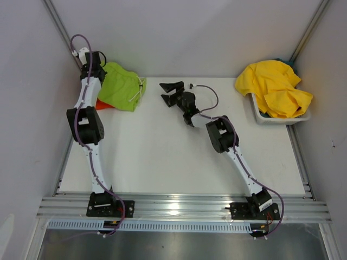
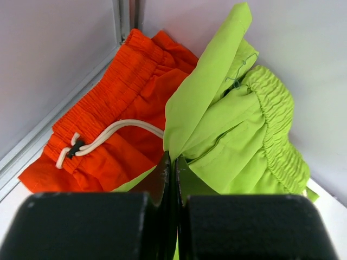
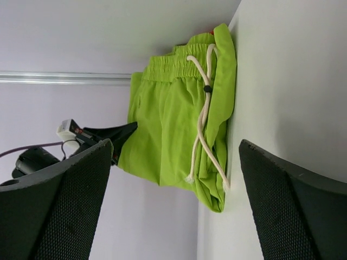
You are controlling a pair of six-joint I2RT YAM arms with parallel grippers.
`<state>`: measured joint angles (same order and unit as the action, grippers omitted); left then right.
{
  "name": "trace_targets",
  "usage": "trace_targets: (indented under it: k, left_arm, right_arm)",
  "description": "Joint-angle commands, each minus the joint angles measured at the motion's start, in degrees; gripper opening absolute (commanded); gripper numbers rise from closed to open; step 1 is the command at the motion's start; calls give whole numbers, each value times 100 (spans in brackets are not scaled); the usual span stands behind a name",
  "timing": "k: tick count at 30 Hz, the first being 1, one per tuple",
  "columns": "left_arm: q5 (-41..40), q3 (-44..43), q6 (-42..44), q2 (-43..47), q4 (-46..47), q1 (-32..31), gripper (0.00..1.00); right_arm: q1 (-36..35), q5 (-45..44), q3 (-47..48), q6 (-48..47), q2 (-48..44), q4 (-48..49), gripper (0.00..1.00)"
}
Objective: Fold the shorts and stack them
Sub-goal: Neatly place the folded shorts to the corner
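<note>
The lime green shorts (image 1: 122,85) lie folded in the far left corner, partly on top of the orange shorts (image 1: 103,104). My left gripper (image 1: 103,62) is shut on an edge of the green fabric (image 2: 238,124) and holds that edge up off the table. Beside it lie the orange shorts (image 2: 108,124) with their white drawstring (image 2: 108,135). My right gripper (image 1: 162,91) hovers open at mid-table, apart from the green shorts (image 3: 179,119), with nothing between its fingers (image 3: 65,206). Yellow shorts (image 1: 274,89) are heaped at the far right.
A white bin (image 1: 282,120) at the far right holds the yellow heap. Walls close in on the left, back and right, and a metal rail (image 1: 179,206) runs along the near edge. The left gripper (image 3: 108,138) shows in the right wrist view.
</note>
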<state>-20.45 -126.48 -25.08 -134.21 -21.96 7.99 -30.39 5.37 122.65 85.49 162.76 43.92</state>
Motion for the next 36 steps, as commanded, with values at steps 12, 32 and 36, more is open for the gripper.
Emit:
trace_targets:
  k: [12,32,36]
  left_arm:
    - [999,-694,-111,290,1044,-52,0]
    - [-794,774,-893,854,930,466,0]
    - [-776,677,-964,704,869,607,0]
  right_arm:
    - [95,210,-531,-745,-710,-411,100]
    - [148,316,-857,-727,-886,-191,100]
    - [183,342,-909,-710,-912,-147,100]
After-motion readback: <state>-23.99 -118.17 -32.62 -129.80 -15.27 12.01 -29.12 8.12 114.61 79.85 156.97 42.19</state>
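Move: The left gripper still pinches one corner of the green shorts high over the stacking corner. The middle of the red shorts, the place to cover, lies about 5 cm to its right, 1 cm ahead and some 14 cm below. The table's back-left corner is roughly 9 cm ahead and 5 cm left; the green shorts' drawcord lies about 20 cm right and level ahead. From the empty right gripper the red shorts are some 30 cm left and 3 cm ahead. Keep the left fingers shut on the green shorts' corner and first lift it about 5 cm, easing forward and right while the fingertips tip up some 10 degrees. Then swing back the other way, about 8 cm left with some 5 cm back and 4 cm down, turning counter-clockwise, to draw the green shorts left across the red pair. ##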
